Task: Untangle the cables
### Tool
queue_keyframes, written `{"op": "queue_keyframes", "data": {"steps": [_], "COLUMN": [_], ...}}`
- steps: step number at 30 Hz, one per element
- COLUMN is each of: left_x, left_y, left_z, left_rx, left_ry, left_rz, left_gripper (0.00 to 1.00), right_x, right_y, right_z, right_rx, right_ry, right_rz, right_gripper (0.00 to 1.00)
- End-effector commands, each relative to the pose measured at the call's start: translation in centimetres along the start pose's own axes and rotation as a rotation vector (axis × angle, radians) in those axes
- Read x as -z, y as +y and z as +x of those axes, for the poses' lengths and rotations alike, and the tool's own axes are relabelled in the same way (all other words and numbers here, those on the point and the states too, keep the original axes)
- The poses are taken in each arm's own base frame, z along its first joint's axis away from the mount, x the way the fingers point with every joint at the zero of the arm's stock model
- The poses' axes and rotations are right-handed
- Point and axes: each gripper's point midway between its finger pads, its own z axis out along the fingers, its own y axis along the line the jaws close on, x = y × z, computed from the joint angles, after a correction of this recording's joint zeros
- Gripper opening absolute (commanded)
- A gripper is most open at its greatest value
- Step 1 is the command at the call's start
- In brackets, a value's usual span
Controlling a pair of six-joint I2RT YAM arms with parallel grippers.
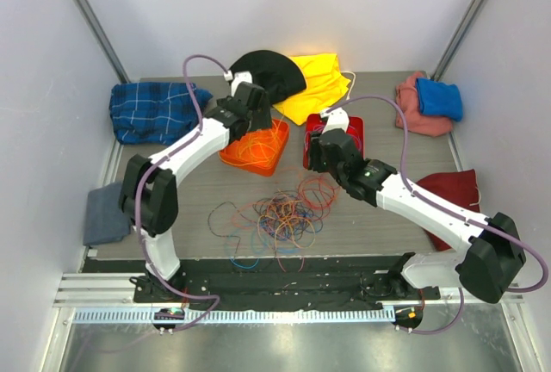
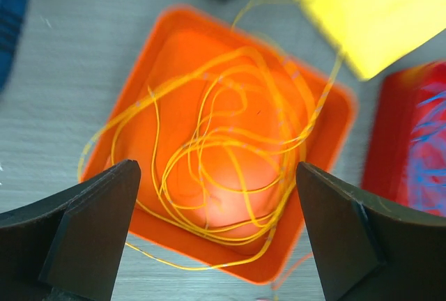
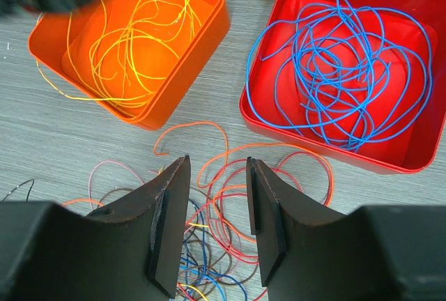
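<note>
A loose tangle of cables (image 1: 284, 213) in orange, red, blue and purple lies on the table between the two arms. Yellow cables (image 2: 230, 141) are coiled in the orange tray (image 2: 209, 242), with one strand hanging over its near rim. My left gripper (image 2: 217, 168) hovers above this tray (image 1: 255, 155), wide open and holding nothing. Blue cables (image 3: 334, 64) fill the red tray (image 3: 313, 137). My right gripper (image 3: 217, 160) hangs partly open over the far edge of the tangle (image 3: 221, 196), nothing between its fingers.
Cloths ring the work area: blue plaid (image 1: 153, 109) far left, black (image 1: 267, 75) and yellow (image 1: 318, 83) behind the trays, pink with blue (image 1: 426, 101) far right, dark red (image 1: 452, 191) right, grey (image 1: 105, 213) left. The red tray (image 1: 355, 131) stands beside the orange one.
</note>
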Motion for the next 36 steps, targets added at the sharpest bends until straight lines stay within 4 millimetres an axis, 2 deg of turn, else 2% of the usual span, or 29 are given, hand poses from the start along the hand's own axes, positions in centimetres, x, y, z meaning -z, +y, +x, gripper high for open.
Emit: {"op": "queue_keyframes", "data": {"steps": [1,4,6,7,8,9,11,13,14,15,16,18,24,28,31,35,36], "left_x": [4.8,5.9,6.6,6.1,7.4,7.7,7.6,6.5,5.4,4.5,3.7,1.9,-1.3,-3.3,-3.7,-3.5,-3.3], "left_y": [-1.3,-2.2,-2.0,-1.1,-0.2,1.3,4.3,7.2,8.0,8.2,9.1,9.5,10.8,9.4,7.2,4.4,3.5], "left_z": [-8.0,-8.0,-7.4,-5.6,-5.9,-5.6,-3.4,-2.2,-0.3,0.6,1.2,2.8,3.6,4.2,5.4,7.2,7.7], "left_rx": [0.081,0.106,0.110,0.097,0.111,0.120,0.140,0.188,0.199,0.203,0.214,0.222,0.339,0.383,0.428,0.447,0.441], "left_ry": [-0.228,-0.226,-0.220,-0.195,-0.222,-0.246,-0.243,-0.209,-0.140,-0.094,-0.060,0.001,0.023,0.074,0.119,0.163,0.178], "left_rz": [0.083,0.146,0.156,0.131,0.122,0.067,-0.004,-0.071,-0.098,-0.098,-0.119,-0.150,-0.172,-0.098,0.000,0.116,0.144], "left_gripper": [1.00,1.00,1.00,1.00,1.00,1.00,1.00,1.00,1.00,1.00,1.00,0.99,0.97,0.92,0.82,0.61,0.59], "right_x": [0.5,0.5,0.4,0.5,0.5,0.6,0.9,1.0,1.3,1.4,1.5,2.0,4.4,5.7,6.0,5.9,5.9], "right_y": [0.5,0.5,0.4,0.5,0.5,0.6,0.5,0.4,0.4,0.5,0.5,0.5,-0.1,-0.6,-1.1,-1.3,-1.3], "right_z": [-1.6,-1.4,-0.9,-0.8,-0.6,-0.3,-0.1,0.3,0.0,0.0,0.1,-0.6,-2.0,-2.4,-2.4,-2.2,-2.2], "right_rx": [-0.033,-0.028,-0.027,-0.025,-0.028,-0.030,-0.052,-0.068,-0.081,-0.087,-0.092,-0.112,-0.149,-0.163,-0.159,-0.159,-0.161], "right_ry": [-0.059,-0.059,-0.053,-0.053,-0.049,-0.045,-0.058,-0.069,-0.084,-0.089,-0.089,-0.109,-0.152,-0.171,-0.173,-0.172,-0.173], "right_rz": [-0.019,-0.019,-0.021,-0.031,-0.036,-0.046,-0.057,-0.066,-0.073,-0.075,-0.079,-0.086,-0.095,-0.097,-0.079,-0.067,-0.068], "right_gripper": [0.45,0.45,0.45,0.44,0.42,0.41,0.36,0.29,0.26,0.22,0.20,0.16,0.16,0.16,0.16,0.16,0.16]}}
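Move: The yellow cable's stretch over the near-left corner of the orange bin lies roughly 8 cm to the left hand's left, 3 cm back and 11 cm below it. From that hand, the orange bin's middle is some 12 cm below and 1 cm ahead, the red bin 19 cm right and 2 cm ahead, and the cable tangle 20 cm back and 8 cm right. The same cable stretch lies about 10 cm ahead of the right hand, 22 cm left and 16 cm below. The yellow cable at the orange bin's near-left corner ends up between the left fingers, not yet pinched: the empty left hand rises about 8 cm, swings left and back clear of the bin, then sinks some 18 cm, edging right as it turns counter-clockwise, tips further down and closes its fingers by a third. The empty right hand dips, rises and draws back about 4 cm, nearly closing its fingers. ##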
